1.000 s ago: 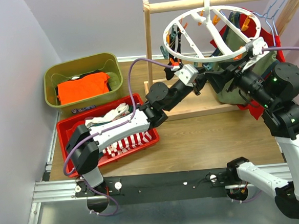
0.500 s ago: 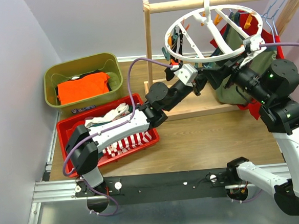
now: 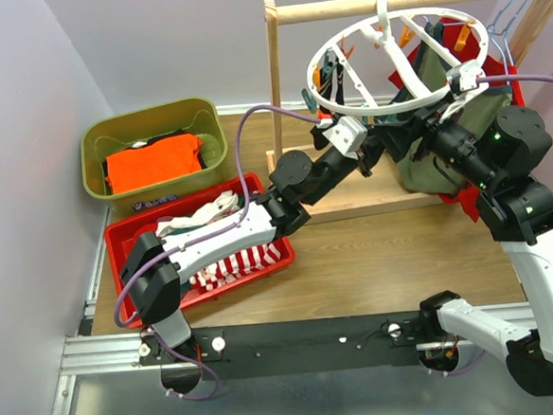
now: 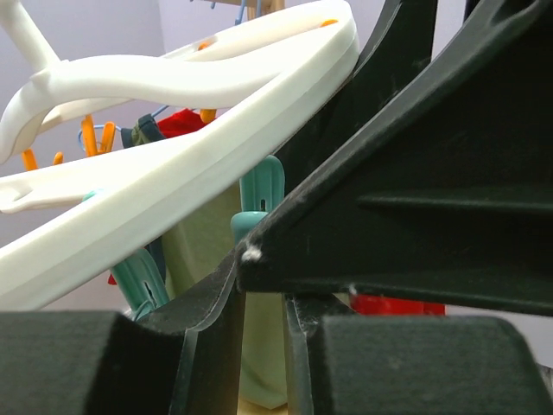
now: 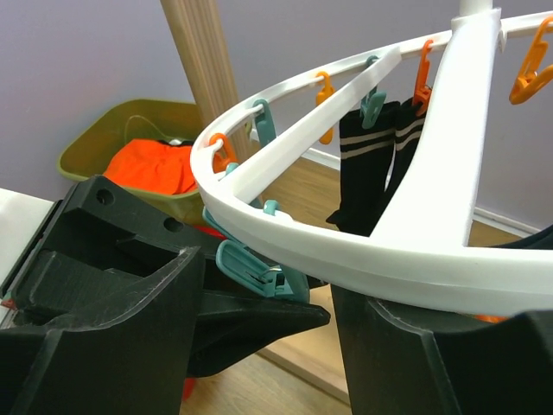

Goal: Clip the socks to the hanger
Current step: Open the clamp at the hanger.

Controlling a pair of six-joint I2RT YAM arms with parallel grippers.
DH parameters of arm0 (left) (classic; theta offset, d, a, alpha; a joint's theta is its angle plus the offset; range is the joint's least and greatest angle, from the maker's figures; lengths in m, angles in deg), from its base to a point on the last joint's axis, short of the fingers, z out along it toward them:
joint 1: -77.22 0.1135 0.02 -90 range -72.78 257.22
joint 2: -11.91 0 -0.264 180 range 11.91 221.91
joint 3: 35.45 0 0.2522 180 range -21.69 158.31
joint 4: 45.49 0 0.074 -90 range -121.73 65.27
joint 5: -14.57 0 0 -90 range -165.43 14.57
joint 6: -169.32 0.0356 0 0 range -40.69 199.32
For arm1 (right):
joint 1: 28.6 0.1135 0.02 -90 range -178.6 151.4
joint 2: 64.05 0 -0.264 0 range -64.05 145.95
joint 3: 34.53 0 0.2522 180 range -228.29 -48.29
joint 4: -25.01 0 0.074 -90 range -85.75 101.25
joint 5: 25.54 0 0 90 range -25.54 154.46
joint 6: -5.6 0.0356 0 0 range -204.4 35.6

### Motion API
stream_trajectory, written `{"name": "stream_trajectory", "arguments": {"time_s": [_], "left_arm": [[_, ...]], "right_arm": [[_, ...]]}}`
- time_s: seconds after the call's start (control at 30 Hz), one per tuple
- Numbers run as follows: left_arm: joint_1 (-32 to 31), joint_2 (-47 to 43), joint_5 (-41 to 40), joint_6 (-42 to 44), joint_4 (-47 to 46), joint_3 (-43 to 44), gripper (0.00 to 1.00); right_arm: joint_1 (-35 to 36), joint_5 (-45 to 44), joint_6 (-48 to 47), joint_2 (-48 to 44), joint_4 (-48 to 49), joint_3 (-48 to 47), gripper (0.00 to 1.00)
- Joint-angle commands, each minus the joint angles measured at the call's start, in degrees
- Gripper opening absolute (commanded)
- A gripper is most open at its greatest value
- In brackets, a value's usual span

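Observation:
The round white hanger [image 3: 381,109] hangs by its hook from the wooden rod, with teal and orange clips under its rim. Black striped socks [image 5: 363,164] are clipped on its left side. More socks, one red-and-white striped [image 3: 247,262], lie in the red tray. My right gripper [image 3: 421,126] is open and reaches under the hanger's rim [image 5: 363,251], one finger on each side of a teal clip. My left gripper [image 3: 379,151] reaches under the rim [image 4: 173,173] beside a teal clip [image 5: 259,268]. Its jaws stand a narrow slit apart, and the right gripper's finger hides their tips.
An olive bin [image 3: 214,153] holding an orange garment sits at the back left, with the red tray [image 3: 127,246] in front of it. The wooden rack's post [image 3: 275,84] stands left of the hanger. Olive and red shirts [image 3: 483,108] hang on light-blue hangers [image 3: 505,20] at the right.
My right gripper has moved slightly left under the hanger's rim and its jaws have narrowed a little. The ring has shifted slightly. The left arm has stayed put.

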Motion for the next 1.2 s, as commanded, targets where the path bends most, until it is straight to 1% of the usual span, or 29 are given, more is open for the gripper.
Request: {"name": "stream_trajectory", "arguments": {"time_s": [0.0, 0.2, 0.23, 0.43, 0.5, 0.53, 0.67, 0.73, 0.77, 0.8, 0.87, 0.9, 0.97, 1.0, 1.07, 1.13, 1.17], "left_arm": [[-1.10, -0.62, 0.61, -0.20, 3.59, 2.48, 0.08], [-1.62, -0.27, 0.25, 0.33, 6.14, 3.98, 0.08], [-1.62, -0.27, -1.40, 0.50, 6.58, 4.24, 0.08], [-2.76, 0.52, -3.52, 1.74, 9.92, 5.65, 0.08], [-3.03, 0.52, -4.23, 1.74, 10.54, 5.73, 0.08], [-3.03, 0.43, -4.40, 3.04, 10.63, 5.73, 0.08], [-3.29, -0.18, -5.72, 3.41, 11.68, 5.65, 0.08], [-3.38, -0.62, -5.81, 3.41, 12.12, 5.38, 0.14], [-3.47, -1.23, -5.81, 3.23, 12.30, 5.03, 0.16], [-3.47, -1.59, -5.55, 2.53, 12.39, 4.68, 0.24], [-3.47, -2.64, -5.37, 2.26, 12.74, 3.46, 0.30], [-3.47, -3.78, -5.37, 1.22, 12.91, 2.93, 0.35], [-3.38, -5.53, -5.55, 0.16, 13.18, 1.26, 0.38], [-3.47, -6.33, -5.55, -0.19, 13.44, 0.64, 0.44], [-3.38, -7.74, -5.72, -1.34, 14.49, -1.28, 0.49], [-3.47, -10.11, -5.99, -3.08, 16.24, -2.70, 0.57], [-3.47, -10.99, -6.34, -3.62, 16.95, -4.01, 0.58]], "right_arm": [[0.37, 1.05, -0.22, 1.18, 3.50, 0.21, 0.67], [0.46, -0.44, -0.75, 1.10, 3.15, 0.47, 0.68], [0.29, -0.62, -0.84, 1.10, 3.06, 0.47, 0.68], [0.37, -1.76, -0.84, 1.36, 3.06, 0.56, 0.66], [0.37, -2.55, -0.92, 1.36, 2.88, 0.65, 0.63], [0.37, -2.91, -1.01, 1.27, 2.80, 0.73, 0.62], [0.37, -4.14, -1.01, 0.92, 2.88, 1.44, 0.51], [0.29, -4.14, -0.75, 0.57, 3.06, 1.70, 0.47], [0.37, -4.14, -0.66, 0.31, 3.32, 1.88, 0.43], [0.37, -4.14, -0.49, 0.22, 3.50, 2.31, 0.40], [0.29, -4.23, -0.31, -0.04, 3.85, 2.67, 0.35], [0.37, -4.31, 0.13, -0.31, 3.94, 3.19, 0.34], [0.37, -4.58, 0.65, -0.75, 4.98, 3.98, 0.33], [0.29, -4.75, 1.18, -1.01, 5.51, 4.68, 0.31], [0.37, -5.11, 1.80, -1.80, 6.83, 5.92, 0.27], [0.37, -5.11, 2.15, -2.07, 7.19, 6.45, 0.25], [0.37, -4.93, 2.41, -1.98, 7.45, 6.80, 0.23]]}}
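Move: The teal clamp under the hanger's near rim sits between the right fingertips, about 1 cm ahead and 1 cm below, not yet gripped; the left fingers hold its lower end, its middle about 1 cm ahead, 1 cm right and 2 cm above that hand. From the right hand, a second teal clamp lies about 2 cm ahead and 6 cm left, level; the black socks hang roughly 20 cm ahead, 11 cm left and 8 cm below. Right fingers ease forward-down 1 cm and pinch the teal clamp; left opens and withdraws back-down some 3 cm. ##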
